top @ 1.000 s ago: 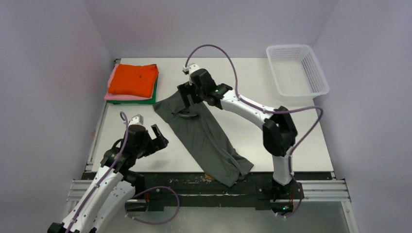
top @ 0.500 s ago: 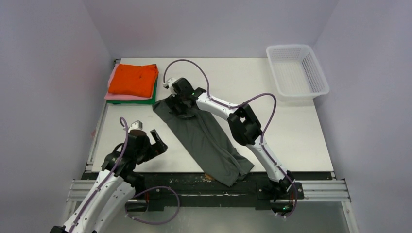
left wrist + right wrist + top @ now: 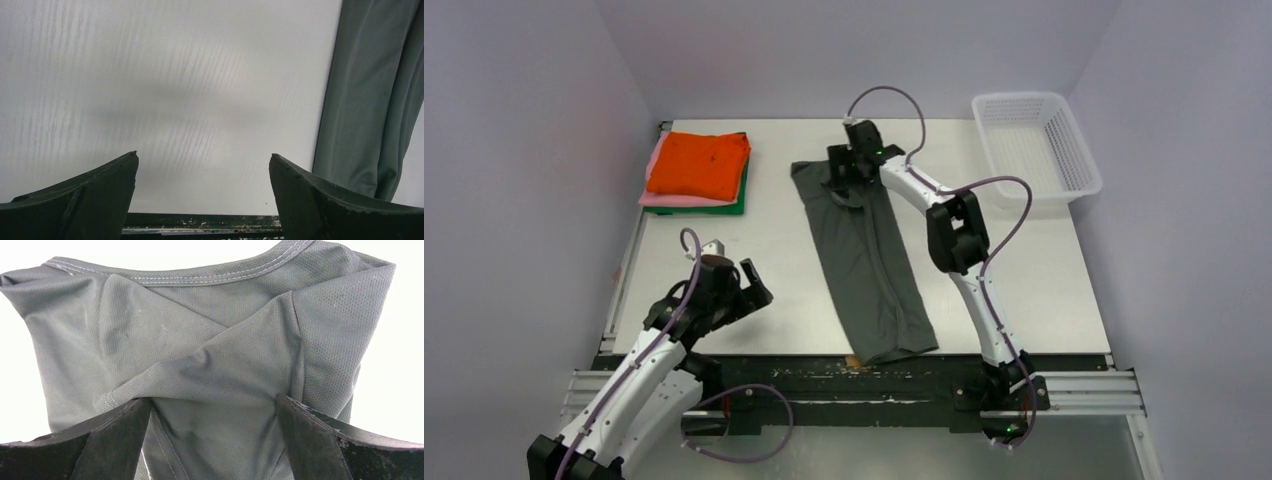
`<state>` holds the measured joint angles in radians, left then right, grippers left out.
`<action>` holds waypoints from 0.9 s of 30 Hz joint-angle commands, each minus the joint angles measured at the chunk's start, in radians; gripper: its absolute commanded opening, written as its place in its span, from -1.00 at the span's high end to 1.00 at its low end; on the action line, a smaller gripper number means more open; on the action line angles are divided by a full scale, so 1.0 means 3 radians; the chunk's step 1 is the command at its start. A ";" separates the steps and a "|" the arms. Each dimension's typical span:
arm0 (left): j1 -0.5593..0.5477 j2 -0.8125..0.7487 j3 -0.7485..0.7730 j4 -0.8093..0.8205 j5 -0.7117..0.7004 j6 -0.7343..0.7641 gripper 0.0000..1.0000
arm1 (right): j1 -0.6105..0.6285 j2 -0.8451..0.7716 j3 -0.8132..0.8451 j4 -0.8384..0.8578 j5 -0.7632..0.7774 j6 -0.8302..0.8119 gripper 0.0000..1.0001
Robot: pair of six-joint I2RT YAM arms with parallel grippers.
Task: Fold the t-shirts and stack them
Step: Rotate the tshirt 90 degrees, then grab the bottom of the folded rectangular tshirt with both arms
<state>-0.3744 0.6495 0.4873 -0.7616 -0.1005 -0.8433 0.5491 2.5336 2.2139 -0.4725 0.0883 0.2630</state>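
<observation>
A dark grey t-shirt (image 3: pixel 864 260) lies in a long folded strip down the table's middle, its collar end at the far side. My right gripper (image 3: pixel 844 180) is at that collar end. In the right wrist view its jaws (image 3: pixel 212 410) stand wide apart, with bunched grey cloth (image 3: pixel 210 340) between and under them. My left gripper (image 3: pixel 749 285) is open and empty over bare table left of the shirt. The shirt's edge shows at the right of the left wrist view (image 3: pixel 370 100). Folded orange (image 3: pixel 699 163), pink (image 3: pixel 656 198) and green (image 3: pixel 736 200) t-shirts are stacked at the far left.
A white mesh basket (image 3: pixel 1034 145) stands at the far right corner. The table's dark front rail (image 3: pixel 854 385) runs just below the shirt's near end. Purple cables loop above both arms.
My right gripper has swung the shirt's collar end from the left toward the far middle, so the shirt now lies nearly straight front to back. My left arm shifted slightly.
</observation>
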 commanded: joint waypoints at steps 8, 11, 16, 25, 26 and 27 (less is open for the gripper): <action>-0.0014 0.0830 0.0390 0.0845 0.0286 0.0231 -1.00 | -0.0700 0.0418 0.0434 -0.0499 0.0309 0.0694 -0.88; -0.0015 0.1066 0.0437 0.1082 0.0614 0.0248 -1.00 | -0.0669 0.0228 0.0358 -0.0343 0.0108 0.0523 -0.88; -0.0163 0.1312 0.0465 0.1371 0.0971 0.0238 -1.00 | -0.0606 -0.0351 0.0285 -0.0422 0.0104 0.0252 -0.90; -0.1137 0.2029 0.0632 0.1657 0.0835 -0.0031 -0.91 | -0.0302 -0.1932 -0.1076 -0.0265 0.0323 -0.0050 -0.91; -0.1243 0.2137 0.0676 0.1654 0.0754 -0.0072 -0.89 | -0.0270 -0.2144 -0.1361 -0.0276 0.0326 0.0018 -0.89; -0.1326 0.2248 0.0737 0.1639 0.0694 -0.0107 -0.85 | -0.0232 -0.2369 -0.1674 -0.0237 0.0325 0.0108 -0.87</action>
<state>-0.6834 1.2385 0.6380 -0.3244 0.1585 -0.8265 0.4374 2.0583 1.9446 -0.5552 0.1535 0.2848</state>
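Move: The right hand's open fingers already press on the dark t-shirt: its collar lies about 8 cm ahead and 4 cm left, its near end roughly 50 cm back and 9 cm right. For the left hand, hovering low over bare table, that near end is some 31 cm right, 13 cm back and 5 cm below, and the orange-topped stack stands about 36 cm ahead and 16 cm left. Sweeping right and forward while turning some 20 degrees clockwise, the right hand drags the collar end along under its open fingers for about 15 cm, then lifts off roughly 15 cm and draws back. The open left hand edges forward, then swings right towards the t-shirt's left edge, curling back and turning clockwise. ##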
